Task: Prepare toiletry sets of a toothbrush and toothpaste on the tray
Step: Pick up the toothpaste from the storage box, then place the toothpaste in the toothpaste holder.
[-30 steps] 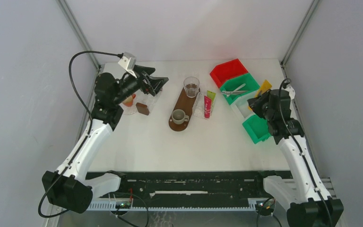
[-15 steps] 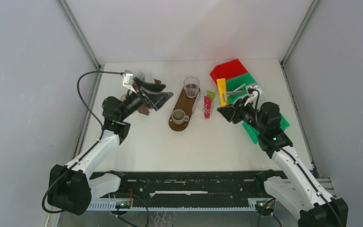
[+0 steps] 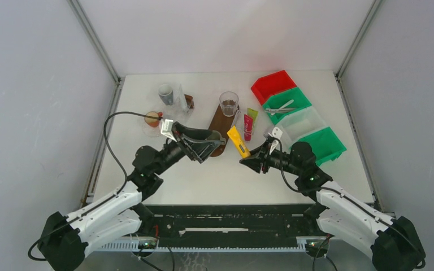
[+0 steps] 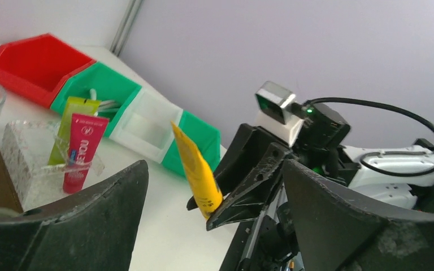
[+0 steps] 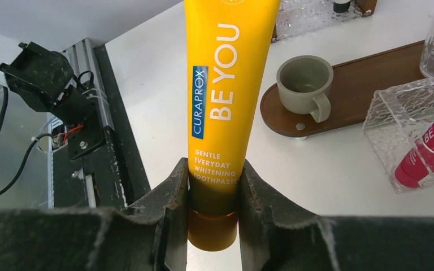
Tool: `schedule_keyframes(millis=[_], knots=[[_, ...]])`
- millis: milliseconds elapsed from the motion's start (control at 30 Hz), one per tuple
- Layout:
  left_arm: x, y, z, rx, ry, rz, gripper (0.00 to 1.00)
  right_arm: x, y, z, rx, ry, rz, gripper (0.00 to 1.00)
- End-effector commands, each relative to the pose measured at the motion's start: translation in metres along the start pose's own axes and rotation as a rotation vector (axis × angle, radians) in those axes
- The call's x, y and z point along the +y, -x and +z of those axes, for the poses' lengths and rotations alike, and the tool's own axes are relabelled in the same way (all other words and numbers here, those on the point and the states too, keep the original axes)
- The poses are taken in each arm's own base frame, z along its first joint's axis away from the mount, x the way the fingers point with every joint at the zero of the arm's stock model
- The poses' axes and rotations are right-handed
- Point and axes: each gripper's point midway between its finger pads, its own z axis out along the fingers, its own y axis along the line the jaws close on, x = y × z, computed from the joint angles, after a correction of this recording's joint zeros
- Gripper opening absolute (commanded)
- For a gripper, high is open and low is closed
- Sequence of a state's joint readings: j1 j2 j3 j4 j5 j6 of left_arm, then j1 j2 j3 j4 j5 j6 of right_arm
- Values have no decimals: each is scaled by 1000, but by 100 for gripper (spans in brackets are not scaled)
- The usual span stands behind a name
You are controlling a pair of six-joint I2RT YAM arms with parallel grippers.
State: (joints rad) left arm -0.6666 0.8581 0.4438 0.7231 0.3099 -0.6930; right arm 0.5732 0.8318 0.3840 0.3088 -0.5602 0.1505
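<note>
My right gripper (image 3: pixel 247 159) (image 5: pixel 215 169) is shut on the cap end of a yellow toothpaste tube (image 3: pixel 237 141) (image 5: pixel 229 84) (image 4: pixel 195 164), held tilted above the table to the right of the brown board's front end. My left gripper (image 3: pixel 209 148) (image 4: pixel 212 169) faces it from the left, open, with nothing between its fingers. A pink-red toothpaste tube (image 3: pixel 248 127) (image 5: pixel 429 149) (image 4: pixel 82 147) and a lime green one (image 3: pixel 252 113) (image 4: pixel 70 121) lie in a clear ribbed tray (image 3: pixel 239 121) (image 5: pixel 395 118) (image 4: pixel 28 152). Pale toothbrush handles (image 3: pixel 280 107) rest in a green bin.
A brown oval board (image 3: pixel 221 118) carries a grey cup (image 5: pixel 305 84) and a drinking glass (image 3: pixel 229 103). Red (image 3: pixel 273 83), green (image 3: pixel 294 96), clear (image 3: pixel 305 121) and green (image 3: pixel 323 144) bins line the back right. A cup (image 3: pixel 165 93) and a clear dish (image 3: pixel 152 119) stand at the back left.
Both arms swung in toward the table's middle. The right one carried the yellow tube from the bins to just right of the brown board's front end. The left one left the back-left dishes.
</note>
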Motion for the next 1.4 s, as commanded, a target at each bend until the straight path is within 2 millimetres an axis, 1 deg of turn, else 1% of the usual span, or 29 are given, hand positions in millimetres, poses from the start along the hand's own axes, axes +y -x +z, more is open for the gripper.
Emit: schedule_keyframes(millis=[0, 133, 200, 333, 467, 500, 567, 633, 733, 767, 833, 867, 933, 1033, 1133, 1200, 1233, 1267, 1300, 1367], knots=[[20, -8, 6, -4, 139, 2, 90, 10, 39, 6, -138, 30, -133, 0], [27, -23, 15, 84, 236, -12, 85, 10, 31, 9, -111, 16, -135, 0], [32, -29, 20, 131, 291, -12, 84, 12, 28, 11, -104, 18, -146, 0], [25, -36, 31, 168, 278, -32, 78, 13, 22, 16, -82, 4, -171, 0], [20, -40, 37, 184, 272, -36, 73, 15, 19, 17, -69, 3, -188, 0], [21, -42, 39, 188, 273, -37, 70, 16, 19, 18, -69, 5, -194, 0], [22, -44, 41, 201, 284, -43, 61, 18, 19, 18, -68, 3, -204, 0], [25, -47, 43, 220, 300, -44, 46, 18, 18, 18, -65, 0, -208, 0], [26, -50, 44, 244, 315, -47, 30, 17, 17, 18, -63, -7, -213, 0], [26, -50, 44, 249, 314, -45, 22, 17, 18, 18, -64, -7, -216, 0], [25, -49, 44, 256, 310, -35, 3, 17, 17, 18, -61, -12, -216, 2], [25, -48, 44, 255, 310, -29, 0, 17, 17, 18, -61, -15, -215, 4], [25, -46, 42, 251, 313, -16, 0, 16, 17, 18, -61, -24, -214, 16], [27, -43, 38, 235, 320, 6, 0, 15, 18, 16, -64, -34, -210, 42], [28, -38, 33, 222, 324, 32, 0, 15, 20, 15, -71, -41, -204, 62], [31, -35, 29, 215, 341, 52, 0, 15, 21, 13, -76, -44, -203, 78], [34, -32, 26, 210, 354, 60, 0, 17, 22, 12, -79, -40, -203, 82], [38, -30, 23, 207, 367, 65, 0, 17, 24, 11, -82, -37, -202, 84], [42, -28, 20, 205, 381, 72, 0, 19, 25, 10, -87, -34, -200, 84], [51, -18, 11, 186, 410, 98, 0, 19, 27, 8, -94, -28, -194, 85]])
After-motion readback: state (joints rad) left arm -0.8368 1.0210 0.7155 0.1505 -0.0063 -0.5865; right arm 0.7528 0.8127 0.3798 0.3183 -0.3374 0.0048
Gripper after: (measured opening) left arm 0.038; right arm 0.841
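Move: To the left hand's right by about 9 cm, 2 cm ahead and some 7 cm below is the middle of the yellow toothpaste, already held near its lower end by the right fingers. From the right hand that middle is about 2 cm ahead, 2 cm left and 4 cm above. Counted from the left hand, the mug stands about 9 cm straight ahead and the red toothpaste some 13 cm ahead and 14 cm right, both roughly 25 cm lower. Sinking about 6 cm and going 5 cm right and a little forward, tilting down some 20 degrees, the left hand brings its open fingers around the toothpaste's upper part and pinches it shut. The right hand, having eased slightly left towards it and held, then opens and lets go, while the left hand draws the tube back left. ##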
